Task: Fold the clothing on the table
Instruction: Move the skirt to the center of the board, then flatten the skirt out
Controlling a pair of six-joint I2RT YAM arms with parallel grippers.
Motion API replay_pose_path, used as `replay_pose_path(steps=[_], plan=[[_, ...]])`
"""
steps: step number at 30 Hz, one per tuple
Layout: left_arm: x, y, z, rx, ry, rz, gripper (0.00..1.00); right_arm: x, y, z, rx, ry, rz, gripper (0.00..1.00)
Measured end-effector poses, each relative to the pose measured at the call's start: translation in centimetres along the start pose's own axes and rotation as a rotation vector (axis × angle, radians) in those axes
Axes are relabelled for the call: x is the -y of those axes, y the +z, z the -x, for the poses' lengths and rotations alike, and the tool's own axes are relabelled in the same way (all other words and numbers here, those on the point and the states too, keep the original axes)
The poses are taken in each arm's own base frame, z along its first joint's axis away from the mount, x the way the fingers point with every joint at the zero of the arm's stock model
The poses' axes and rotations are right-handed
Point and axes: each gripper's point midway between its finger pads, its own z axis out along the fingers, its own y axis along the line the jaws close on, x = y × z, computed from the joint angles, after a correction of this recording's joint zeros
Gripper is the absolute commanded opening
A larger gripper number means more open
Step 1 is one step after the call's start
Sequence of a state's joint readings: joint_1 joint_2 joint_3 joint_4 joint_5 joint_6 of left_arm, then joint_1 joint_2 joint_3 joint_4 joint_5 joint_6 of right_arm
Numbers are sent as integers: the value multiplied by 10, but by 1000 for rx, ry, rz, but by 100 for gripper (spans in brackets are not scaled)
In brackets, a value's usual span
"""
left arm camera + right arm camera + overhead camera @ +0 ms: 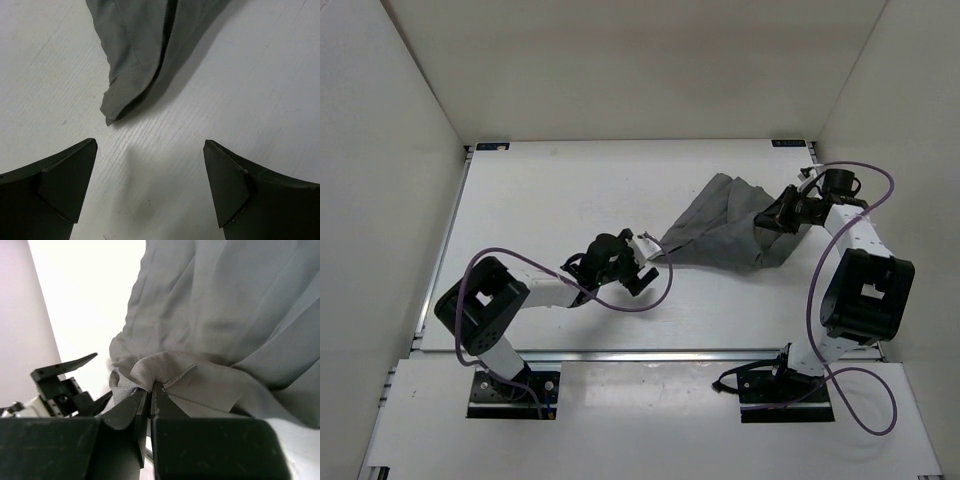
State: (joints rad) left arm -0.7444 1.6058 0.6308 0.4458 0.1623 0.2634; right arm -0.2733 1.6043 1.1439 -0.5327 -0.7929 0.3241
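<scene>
The dark-grey clothing (725, 228) lies bunched on the right half of the white table (550, 190), with a pointed corner stretching left. My left gripper (647, 262) is open just short of that corner. In the left wrist view the corner (131, 65) rests on the table a little beyond the gripper (150, 145), with nothing between the fingers (65, 180). My right gripper (777, 212) is at the garment's right edge. The right wrist view shows this gripper (150, 386) shut on a puckered hem of the clothing (215, 315), whose pleats fan out behind.
White walls (400, 150) enclose the table on three sides. Metal rails (620, 354) run along its edges. Purple cables (650, 300) loop from both arms, the left one hanging above the table near its gripper. Both arm bases (510, 385) stand at the near edge.
</scene>
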Motion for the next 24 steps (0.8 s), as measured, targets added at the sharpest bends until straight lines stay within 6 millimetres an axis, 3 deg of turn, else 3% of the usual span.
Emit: replay_pose_path(steps=[9,16,24], plan=[[-5,22,2,-26,108,20,99,-3,4,1,-7,9,27,0],[-18,40,23,-23,118,59,99,-10,8,-2,-22,-3,42,0],[-13,55,25,-70,159,33,99,-14,10,-3,-24,-6,53,0]])
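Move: The skirt's left corner lies on the board just in front of the open left hand, about 4 cm ahead, 3 cm to its right and 4 cm below. From that hand, the raised fold pinched by the right hand is some 25 cm to the right, 8 cm farther out and 9 cm higher; the skirt's far corner is about 18 cm farther out and 17 cm right. From the right hand, the left corner is roughly 22 cm left, 4 cm back and 13 cm down. The skirt's left corner is brought between the left hand's wide-open fingers as that hand slides low over the board, about 6 cm diagonally forward and right, dipping and recovering slightly and tilting some 10 degrees. The right hand keeps its shut fingers on the raised fold and eases 1.5 cm left. ##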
